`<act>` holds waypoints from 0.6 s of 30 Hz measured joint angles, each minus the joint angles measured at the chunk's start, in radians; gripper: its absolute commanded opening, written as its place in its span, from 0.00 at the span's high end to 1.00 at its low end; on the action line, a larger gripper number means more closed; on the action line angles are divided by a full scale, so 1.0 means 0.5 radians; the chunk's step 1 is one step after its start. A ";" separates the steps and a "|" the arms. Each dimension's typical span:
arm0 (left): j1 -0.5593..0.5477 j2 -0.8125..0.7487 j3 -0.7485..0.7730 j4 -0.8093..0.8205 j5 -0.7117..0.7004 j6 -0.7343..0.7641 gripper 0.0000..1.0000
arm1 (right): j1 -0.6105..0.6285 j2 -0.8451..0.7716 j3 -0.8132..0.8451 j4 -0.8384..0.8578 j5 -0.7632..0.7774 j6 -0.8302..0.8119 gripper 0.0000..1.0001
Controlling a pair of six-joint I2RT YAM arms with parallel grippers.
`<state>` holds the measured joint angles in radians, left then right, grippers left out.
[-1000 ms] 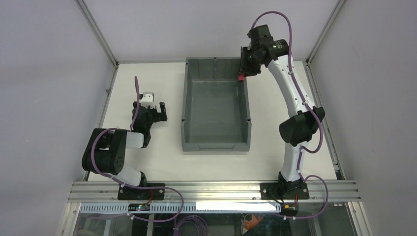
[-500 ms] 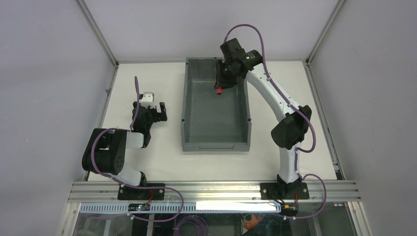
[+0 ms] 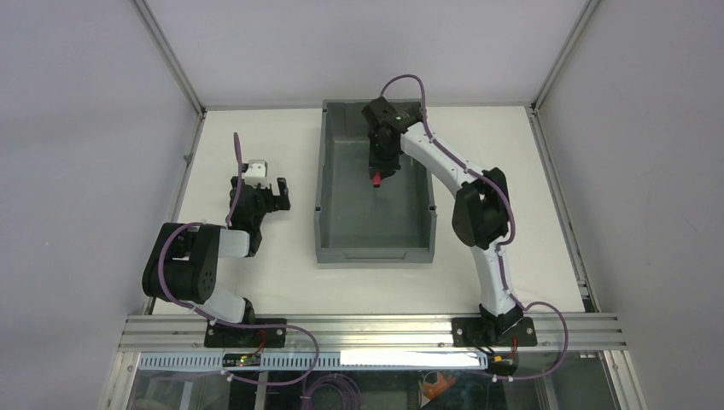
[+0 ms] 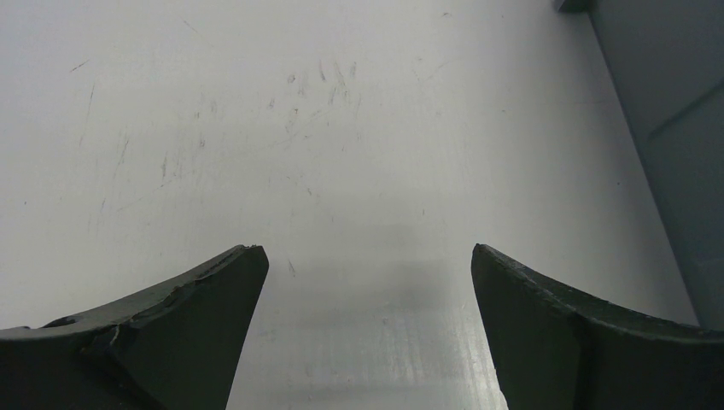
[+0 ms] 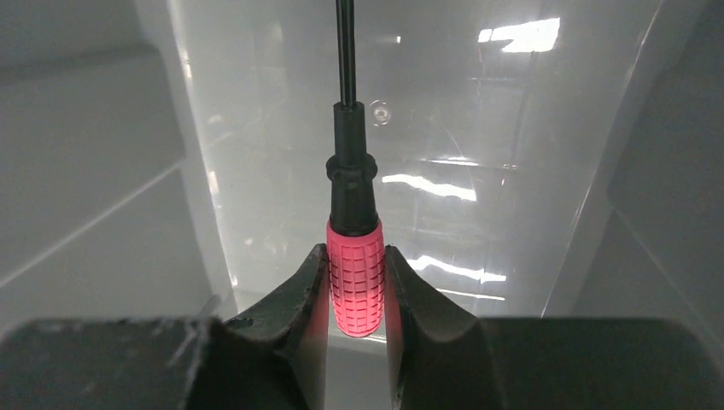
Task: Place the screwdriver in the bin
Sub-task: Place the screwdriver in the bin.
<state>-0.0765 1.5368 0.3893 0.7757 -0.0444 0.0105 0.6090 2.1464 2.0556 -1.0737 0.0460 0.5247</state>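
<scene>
The dark grey bin (image 3: 324,184) stands in the middle of the table. My right gripper (image 3: 377,175) hangs inside its far half, above the floor. It is shut on the red handle of the small screwdriver (image 3: 376,179). In the right wrist view the fingers (image 5: 303,286) clamp the ribbed red handle (image 5: 356,278), and the black collar and thin shaft point away over the glossy bin floor (image 5: 478,137). My left gripper (image 3: 266,195) is open and empty, low over the table left of the bin; its view shows bare tabletop between the fingers (image 4: 213,295).
The bin's left outer wall (image 4: 674,128) shows at the right edge of the left wrist view. Grey enclosure walls (image 3: 85,102) ring the white table. An aluminium rail (image 3: 367,329) runs along the near edge by the arm bases.
My right arm has swung left and down from the bin's far right corner into the bin, carrying the screwdriver. The left arm has not moved.
</scene>
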 measured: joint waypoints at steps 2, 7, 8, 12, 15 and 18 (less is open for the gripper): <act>0.000 0.000 0.000 0.000 0.000 0.000 0.01 | 0.003 0.038 -0.022 0.017 0.007 0.019 0.83; 0.000 0.000 0.000 0.000 0.000 0.000 0.01 | 0.008 0.129 -0.051 0.068 0.013 0.053 0.82; 0.000 0.000 0.000 0.000 0.000 0.000 0.01 | 0.008 0.146 -0.051 0.076 0.013 0.057 0.82; 0.000 0.000 0.000 0.000 0.000 0.000 0.01 | 0.008 0.234 -0.051 0.091 0.016 0.072 0.81; 0.000 0.000 0.000 0.000 0.000 0.000 0.01 | 0.008 0.297 -0.051 0.092 0.022 0.082 0.80; 0.000 0.000 0.000 0.000 0.000 0.000 0.01 | 0.008 0.337 -0.051 0.096 0.031 0.092 0.79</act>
<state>-0.0765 1.5368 0.3893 0.7757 -0.0444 0.0105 0.6132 2.3150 2.0300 -1.0256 0.0616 0.5709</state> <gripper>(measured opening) 0.992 0.262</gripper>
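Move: The right hand, already inside the bin's outline and gripping the screwdriver by its red handle, has the middle of the bin floor almost straight beneath it, about 12 cm down. The bin's right wall stands some 13 cm to its right and level with it; the near wall is about 14 cm back and laterally in line with it. From the idle left hand, the bin floor's middle lies roughly 29 cm right, about level fore and aft, and 4 cm below. The right hand sinks about 8 cm towards the bin floor, tipping slightly, fingers keeping hold of the screwdriver. ##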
